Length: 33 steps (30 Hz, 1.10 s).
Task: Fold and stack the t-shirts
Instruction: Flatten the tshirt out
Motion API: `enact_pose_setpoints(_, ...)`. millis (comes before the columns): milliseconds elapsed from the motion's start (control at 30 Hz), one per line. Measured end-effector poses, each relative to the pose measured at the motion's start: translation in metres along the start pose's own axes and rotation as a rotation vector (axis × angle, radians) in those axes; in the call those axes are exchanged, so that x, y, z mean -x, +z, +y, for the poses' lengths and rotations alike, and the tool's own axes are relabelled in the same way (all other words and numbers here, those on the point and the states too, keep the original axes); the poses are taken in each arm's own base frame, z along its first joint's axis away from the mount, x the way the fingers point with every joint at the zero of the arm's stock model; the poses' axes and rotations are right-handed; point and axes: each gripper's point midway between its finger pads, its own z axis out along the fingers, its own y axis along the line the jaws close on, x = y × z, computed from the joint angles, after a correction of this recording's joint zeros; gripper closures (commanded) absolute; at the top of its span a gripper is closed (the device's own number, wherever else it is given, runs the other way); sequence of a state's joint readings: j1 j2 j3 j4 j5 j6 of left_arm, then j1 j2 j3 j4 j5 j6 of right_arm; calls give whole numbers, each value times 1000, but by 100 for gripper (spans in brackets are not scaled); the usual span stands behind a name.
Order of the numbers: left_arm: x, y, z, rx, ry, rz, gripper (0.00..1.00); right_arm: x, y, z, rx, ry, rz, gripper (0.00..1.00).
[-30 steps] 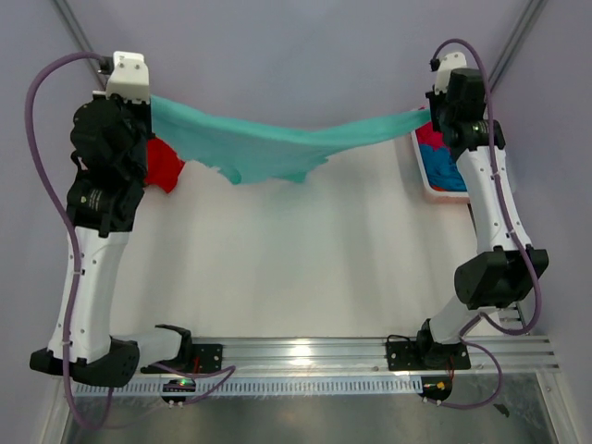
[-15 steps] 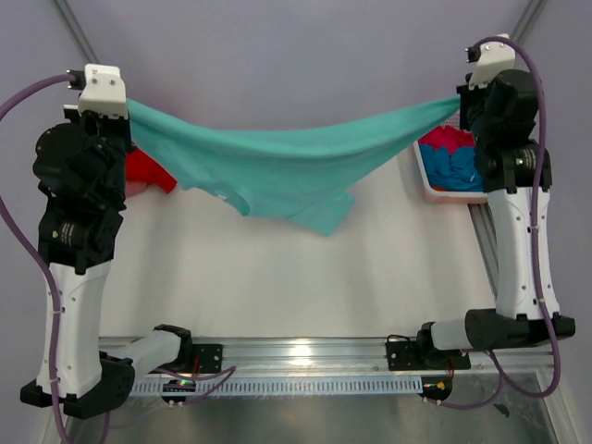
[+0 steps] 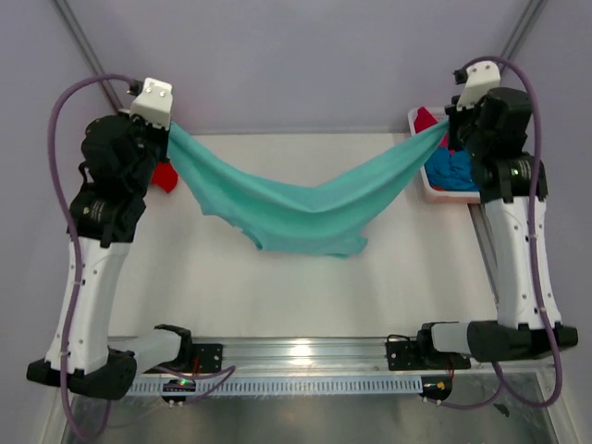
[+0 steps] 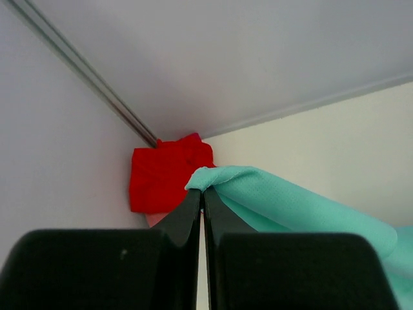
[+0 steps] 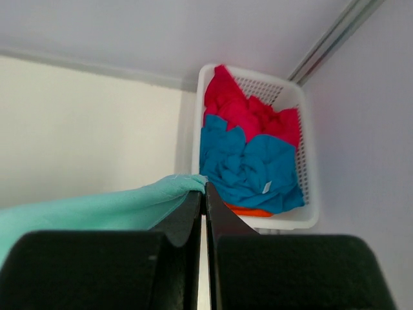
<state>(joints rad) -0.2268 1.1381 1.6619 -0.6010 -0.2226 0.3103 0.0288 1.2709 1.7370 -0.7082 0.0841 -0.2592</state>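
A mint-teal t-shirt (image 3: 305, 208) hangs in a sagging arc between both arms above the table. My left gripper (image 3: 172, 129) is shut on its left corner (image 4: 205, 181); my right gripper (image 3: 448, 125) is shut on its right corner (image 5: 187, 184). The shirt's lower folds droop toward the table's middle. A folded bright red t-shirt (image 4: 164, 177) lies at the far left corner, also seen beside the left arm (image 3: 165, 176). A blue t-shirt (image 5: 248, 165) and a crimson-pink t-shirt (image 5: 248, 113) lie crumpled in the basket.
A white slatted plastic basket (image 3: 421, 176) stands at the far right edge of the table, its rim (image 5: 297, 216) close to my right gripper; a bit of orange cloth (image 5: 248, 211) shows under the blue shirt. Walls close in behind and at both sides.
My left gripper moved inward and lower, my right gripper rose; the teal shirt, stretched wide and high before, now sags deeper between them with its bottom nearer the table.
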Motion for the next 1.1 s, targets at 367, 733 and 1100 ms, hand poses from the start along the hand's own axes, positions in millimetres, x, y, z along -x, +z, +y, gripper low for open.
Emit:
enact_pose_setpoints(367,-89,157,-59,-17,39,264,100,-95,167,46,120,13,352,97)
enact_pose_setpoints(733,-47,206,-42,130,-88,147,100,-19,188,20,20,34,131,97)
enact_pose_setpoints(1100,-60,78,-98,-332,-142,183,100,-108,72,78,326,45,306,97)
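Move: Both grippers already hold the t-shirt by corners. Its sagging middle lies about 27 cm to the left gripper's right, 6 cm back and 18 cm below; from the right gripper it is some 32 cm left, 8 cm back and 15 cm down. The red pile sits roughly 28 cm ahead of the left gripper, 18 cm left and 42 cm below. From the right gripper the basket is about 25 cm ahead, 13 cm right and 36 cm below. Keep both grippers shut on the shirt's corners and fling it: swing both hands forward about 20 cm, dipping over 10 cm and rising partway near the far reach. Then draw both back towards the base, the left about 13 cm and the right about 15, sinking again and closing inward towards each other while the fingers tip down some 20 degrees and turn inward. ##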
